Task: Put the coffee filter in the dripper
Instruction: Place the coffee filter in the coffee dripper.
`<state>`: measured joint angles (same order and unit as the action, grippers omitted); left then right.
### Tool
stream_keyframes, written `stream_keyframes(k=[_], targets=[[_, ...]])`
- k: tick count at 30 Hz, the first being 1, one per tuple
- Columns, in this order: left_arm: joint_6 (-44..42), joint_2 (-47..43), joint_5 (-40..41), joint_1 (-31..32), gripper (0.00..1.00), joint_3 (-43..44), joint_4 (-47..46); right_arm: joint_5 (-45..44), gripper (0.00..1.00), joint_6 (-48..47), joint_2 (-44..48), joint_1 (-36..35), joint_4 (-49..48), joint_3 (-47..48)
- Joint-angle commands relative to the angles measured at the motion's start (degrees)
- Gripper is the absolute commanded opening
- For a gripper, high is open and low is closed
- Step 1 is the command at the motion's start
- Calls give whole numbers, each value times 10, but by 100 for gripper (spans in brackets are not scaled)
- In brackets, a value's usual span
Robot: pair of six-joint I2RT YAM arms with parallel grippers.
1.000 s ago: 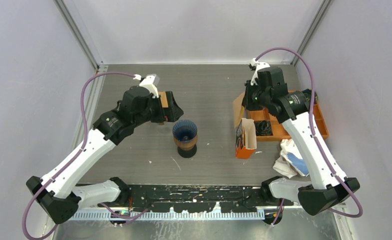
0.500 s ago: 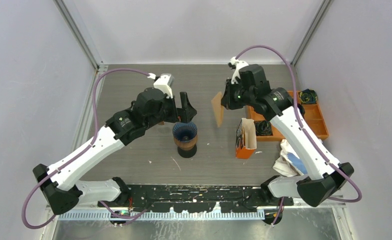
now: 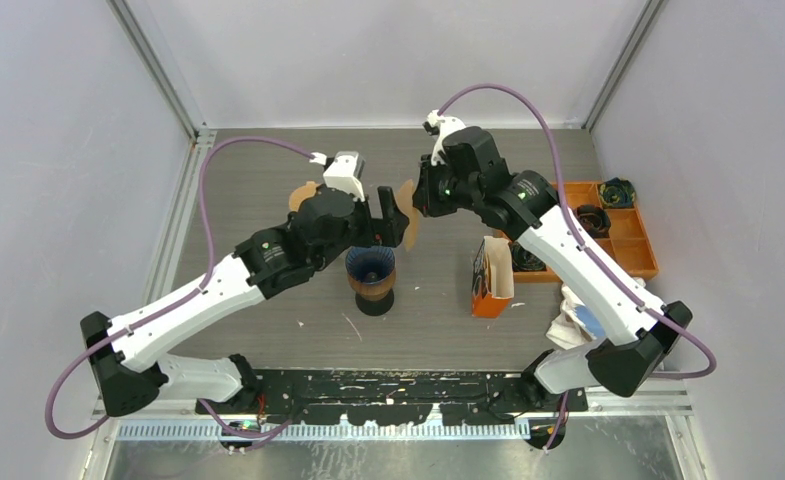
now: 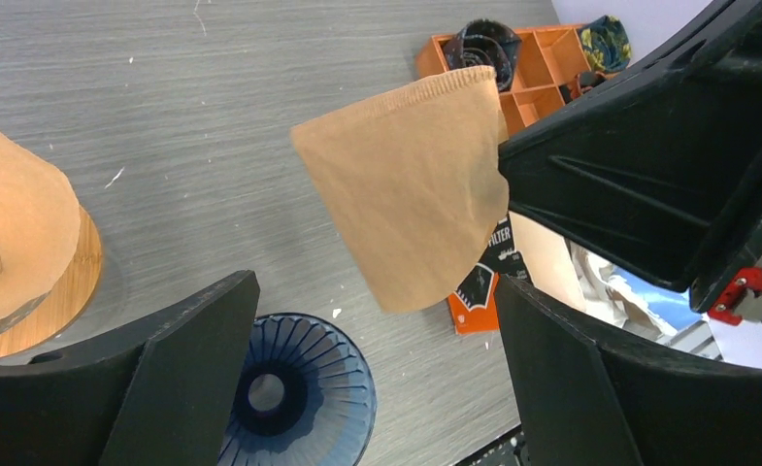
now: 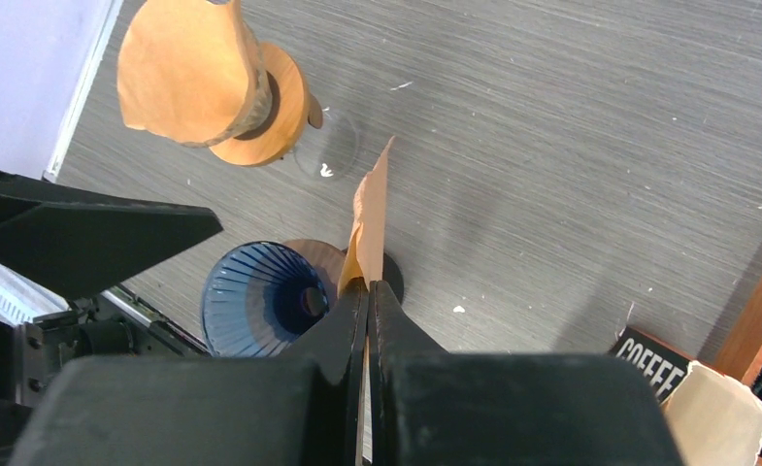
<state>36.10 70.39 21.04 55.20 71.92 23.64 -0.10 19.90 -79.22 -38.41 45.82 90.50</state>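
A flat brown paper coffee filter (image 3: 408, 216) hangs in the air just right of and above the blue ribbed dripper (image 3: 370, 264), which stands on a wooden base. My right gripper (image 3: 421, 199) is shut on the filter's edge. In the right wrist view the filter (image 5: 370, 218) shows edge-on, rising from my closed right gripper (image 5: 367, 284), with the dripper (image 5: 260, 296) below left. My left gripper (image 3: 382, 222) is open over the dripper. In the left wrist view the filter (image 4: 406, 194) sits between the spread jaws of my left gripper (image 4: 375, 291), untouched, above the dripper (image 4: 294, 388).
A second dripper on a wooden ring, with a brown filter (image 3: 303, 194) in it, stands behind the left arm. An orange filter box (image 3: 490, 276) stands right of the blue dripper. An orange compartment tray (image 3: 636, 232) and a crumpled cloth (image 3: 580, 316) lie at the right.
My right arm has carried the filter leftward from near the orange box to beside the dripper. My left arm has swung right over the dripper, jaws still open.
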Motion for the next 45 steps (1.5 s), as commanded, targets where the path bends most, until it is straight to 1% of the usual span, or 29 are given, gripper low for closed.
stream_keyframes(k=[1, 9, 13, 15, 22, 24, 30, 36, 40, 45], targets=[[13, 5, 61, 14, 94, 4, -63, -22, 1, 11, -4, -11, -31, 36], [13, 14, 87, 16, 89, -7, -102, -31, 1, 12, -10, -22, -29, 47], [10, 19, 84, 21, 89, -2, -107, -32, 1, 12, -12, -24, -28, 49], [7, 40, 91, 24, 89, 1, -108, -31, 1, 12, -14, -24, -28, 50], [-19, 57, 155, 31, 88, 16, -80, -29, 1, 11, -12, -26, -26, 52], [-25, 57, 171, 31, 85, 17, -73, -29, 1, 10, -11, -27, -26, 51], [-31, 41, 186, 31, 83, 7, -69, -29, 1, 7, -10, -26, -25, 50], [-38, 51, 204, 31, 82, 11, -61, -23, 1, 6, -7, -27, -24, 54], [-41, 56, 209, 31, 78, 13, -58, -23, 1, 3, -5, -27, -17, 60], [-46, 53, 204, 31, 69, 12, -57, -19, 1, 1, -3, -27, -10, 65]])
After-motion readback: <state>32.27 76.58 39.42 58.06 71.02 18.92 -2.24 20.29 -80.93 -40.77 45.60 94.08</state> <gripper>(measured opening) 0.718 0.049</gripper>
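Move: The coffee filter, still pinched in the right fingers, hangs about 3 cm ahead and 3 cm to the right of the open left hand, level with it. The blue dripper sits about 5 cm back, 4 cm left and 13 cm below the left hand. From the right hand the dripper is 8 cm back, 8 cm left and 13 cm below; the filter-topped brewer is 2 cm ahead, 18 cm left and 13 cm below. Left hand eases about 3 cm forward, 2 down, turning counter-clockwise, closing partway, one finger against the right-held filter. ##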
